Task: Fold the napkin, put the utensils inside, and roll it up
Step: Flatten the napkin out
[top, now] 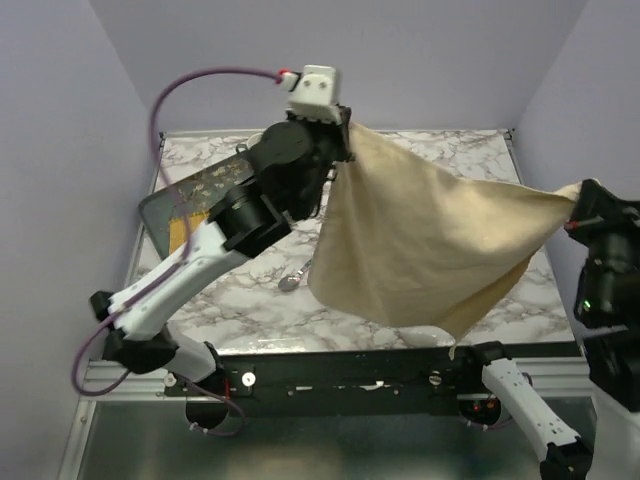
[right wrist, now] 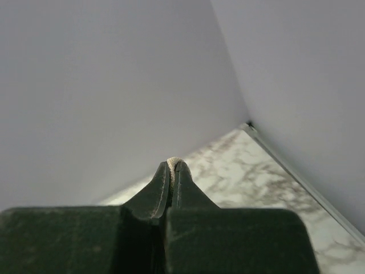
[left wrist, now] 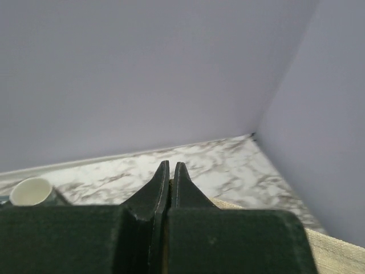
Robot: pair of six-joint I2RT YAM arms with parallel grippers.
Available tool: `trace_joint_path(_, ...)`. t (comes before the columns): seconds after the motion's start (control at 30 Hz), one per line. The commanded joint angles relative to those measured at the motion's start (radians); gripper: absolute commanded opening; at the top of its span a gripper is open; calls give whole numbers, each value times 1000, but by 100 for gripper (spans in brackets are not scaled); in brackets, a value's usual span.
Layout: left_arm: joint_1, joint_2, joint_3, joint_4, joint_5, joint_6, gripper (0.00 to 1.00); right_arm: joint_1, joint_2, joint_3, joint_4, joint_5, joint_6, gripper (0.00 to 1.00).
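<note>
The beige napkin (top: 430,240) hangs spread in the air above the marble table, stretched between both arms. My left gripper (top: 348,135) is shut on its upper left corner. In the left wrist view the jaws (left wrist: 172,165) are pressed together, and a strip of the napkin (left wrist: 336,251) shows at the lower right. My right gripper (top: 578,200) is shut on the right corner, and a fold of napkin (right wrist: 175,161) pokes out between its tips (right wrist: 175,165). The spoon (top: 291,282) lies on the table by the cloth's lower left edge, with only its metal bowl showing.
A dark floral tray (top: 190,195) lies at the table's left side, partly under the left arm. A white cup (left wrist: 31,191) shows in the left wrist view. Lilac walls close in the table at the back and on both sides.
</note>
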Motion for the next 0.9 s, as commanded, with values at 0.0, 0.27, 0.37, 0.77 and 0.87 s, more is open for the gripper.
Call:
trace_joint_path(0.0,205,404,133,-91,-107,-10,0,-2,233,-166,1,353,-84,1)
trace_joint_path(0.27,398,1111,765,-27,108,-26,0,-80,958,-133,289,423,-180,1)
trace_joint_path(0.37,452,1193,707,181,146,-16,0,-141,1222,70,309,345,-242,12)
trace_joint_path(0.77,445,899,458,14,287,-54,99,-182,1141,98,49,6,-170,97)
trace_joint_path(0.87,426,795,280,-93,396,-201,89,-183,1053,20,-7,-192,-80,95)
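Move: Both hands still hold a far corner of the napkin high in the air. The left corner's landing spot, bare marble, lies about 35 cm ahead of the left hand, 4 cm right and 43 cm below. The mug stands some 32 cm ahead and 20 cm left; the tray's middle 12 cm ahead and 28 cm left; the spoon 2 cm back and 7 cm left. The right corner's spot is about 32 cm ahead of the right hand, 6 cm right and 40 cm below. Still pinching the napkin's two far corners, both hands sweep it fast forward and down towards the marble, each some 35 cm forward, the left about 40 cm down and the right roughly 35. The right wrist tips about 60 degrees downward, the left about 20. Low down, both open wide and let the corners go, then rise and draw back a little, the left rising farther, about 12 cm. ##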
